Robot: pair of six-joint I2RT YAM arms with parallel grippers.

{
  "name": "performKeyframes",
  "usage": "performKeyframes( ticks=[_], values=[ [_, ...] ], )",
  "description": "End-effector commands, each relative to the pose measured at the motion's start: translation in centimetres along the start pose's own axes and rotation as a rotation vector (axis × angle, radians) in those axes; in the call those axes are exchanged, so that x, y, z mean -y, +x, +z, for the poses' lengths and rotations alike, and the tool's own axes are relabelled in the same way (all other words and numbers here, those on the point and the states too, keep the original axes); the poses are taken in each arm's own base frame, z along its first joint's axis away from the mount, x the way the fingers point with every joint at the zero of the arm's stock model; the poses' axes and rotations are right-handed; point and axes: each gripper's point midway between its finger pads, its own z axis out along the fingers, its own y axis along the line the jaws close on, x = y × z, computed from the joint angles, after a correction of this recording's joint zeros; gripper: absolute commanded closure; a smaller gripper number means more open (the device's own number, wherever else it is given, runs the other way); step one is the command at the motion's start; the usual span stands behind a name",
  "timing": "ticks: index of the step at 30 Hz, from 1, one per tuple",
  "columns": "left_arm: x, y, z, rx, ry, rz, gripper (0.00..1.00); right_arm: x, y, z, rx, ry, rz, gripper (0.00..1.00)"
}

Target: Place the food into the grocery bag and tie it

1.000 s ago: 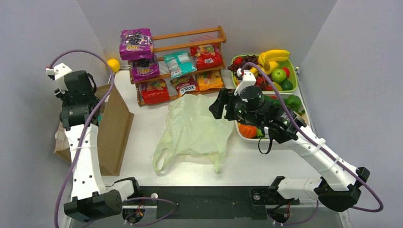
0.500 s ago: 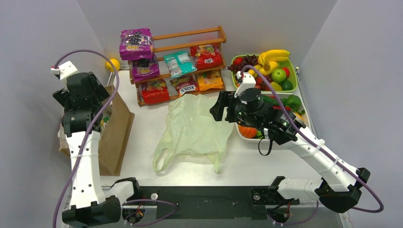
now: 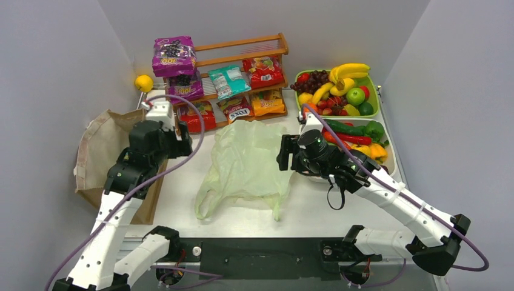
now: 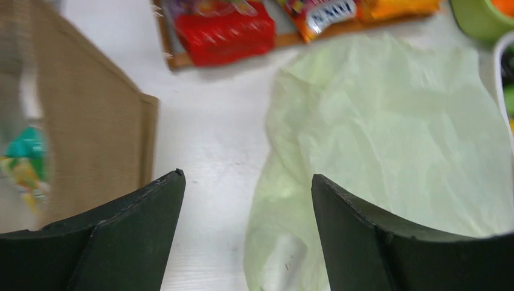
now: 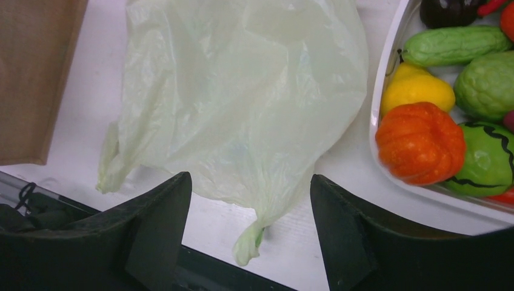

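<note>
The grocery bag (image 3: 245, 160) lies flat and pale green mid-table, its two handles toward the near edge. My left gripper (image 3: 186, 145) hovers just left of it, open and empty; in the left wrist view this gripper (image 4: 246, 176) looks down on the grocery bag's (image 4: 394, 139) left edge. My right gripper (image 3: 283, 154) is open at the bag's right edge, and its wrist view shows it (image 5: 250, 177) above a twisted handle of the grocery bag (image 5: 242, 91). The food is snack packets (image 3: 233, 79) on the rack, fruit (image 3: 339, 85) and vegetables (image 3: 357, 133) in trays.
A brown paper bag (image 3: 115, 157) lies left of my left arm, with a colourful packet (image 4: 24, 163) blurred at its mouth. A wooden rack (image 3: 242, 45) stands at the back. The white vegetable tray (image 5: 379, 109) sits close to my right gripper. A yellow ball (image 3: 143, 83) rests at the back left.
My left arm has swung from above the paper bag rightward to the grocery bag's left side, and its gripper has opened. My right arm has dropped toward the near side, uncovering the vegetable tray.
</note>
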Motion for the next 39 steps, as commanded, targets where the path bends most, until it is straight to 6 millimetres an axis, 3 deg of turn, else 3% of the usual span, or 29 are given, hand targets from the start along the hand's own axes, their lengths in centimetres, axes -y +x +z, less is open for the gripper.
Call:
performKeyframes(
  ticks=[1, 5, 11, 24, 27, 33, 35, 39],
  values=[
    [4.7, 3.5, 0.2, -0.072, 0.214, 0.054, 0.27, 1.2, 2.7, 0.9, -0.021, 0.056, 0.007, 0.33],
    [7.0, 7.7, 0.9, -0.159, 0.292, 0.036, 0.32, 1.6, 5.5, 2.2, -0.055, 0.082, 0.003, 0.33],
    [9.8, 11.5, 2.0, -0.222, 0.385, -0.101, 0.35, 2.6, 8.6, 3.8, -0.096, 0.125, -0.002, 0.35],
    [10.7, 17.6, 4.1, -0.361, 0.366, -0.208, 0.45, 0.8, 14.7, 7.1, -0.226, 0.053, -0.044, 0.42],
    [10.7, 18.6, 4.3, -0.382, 0.359, -0.229, 0.51, 0.8, 15.4, 7.5, -0.242, 0.059, -0.064, 0.46],
    [10.6, 20.3, 5.0, -0.406, 0.332, -0.289, 0.63, 0.9, 15.6, 7.9, -0.255, 0.07, -0.115, 0.67],
    [10.8, 20.9, 5.3, -0.416, 0.334, -0.305, 0.63, 0.9, 15.2, 7.9, -0.255, 0.076, -0.136, 0.75],
    [11.6, 20.8, 5.2, -0.411, 0.373, -0.328, 0.59, 1.0, 14.9, 7.7, -0.255, 0.082, -0.162, 0.77]
  ],
)
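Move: The left hand goes for the green bag's left handle, about 9 cm back, 11 cm right and 25 cm below; the brown paper bag is level ahead, some 22 cm left, 17 cm below. The right hand goes for the bag's right handle, 7 cm back, 2 cm left, 20 cm below; from that hand the pumpkin lies about 8 cm ahead and 12 cm right, roughly 17 cm down. Both hands sink some 20 cm onto the green bag's handles, left also swinging right, fingers closing around them. ##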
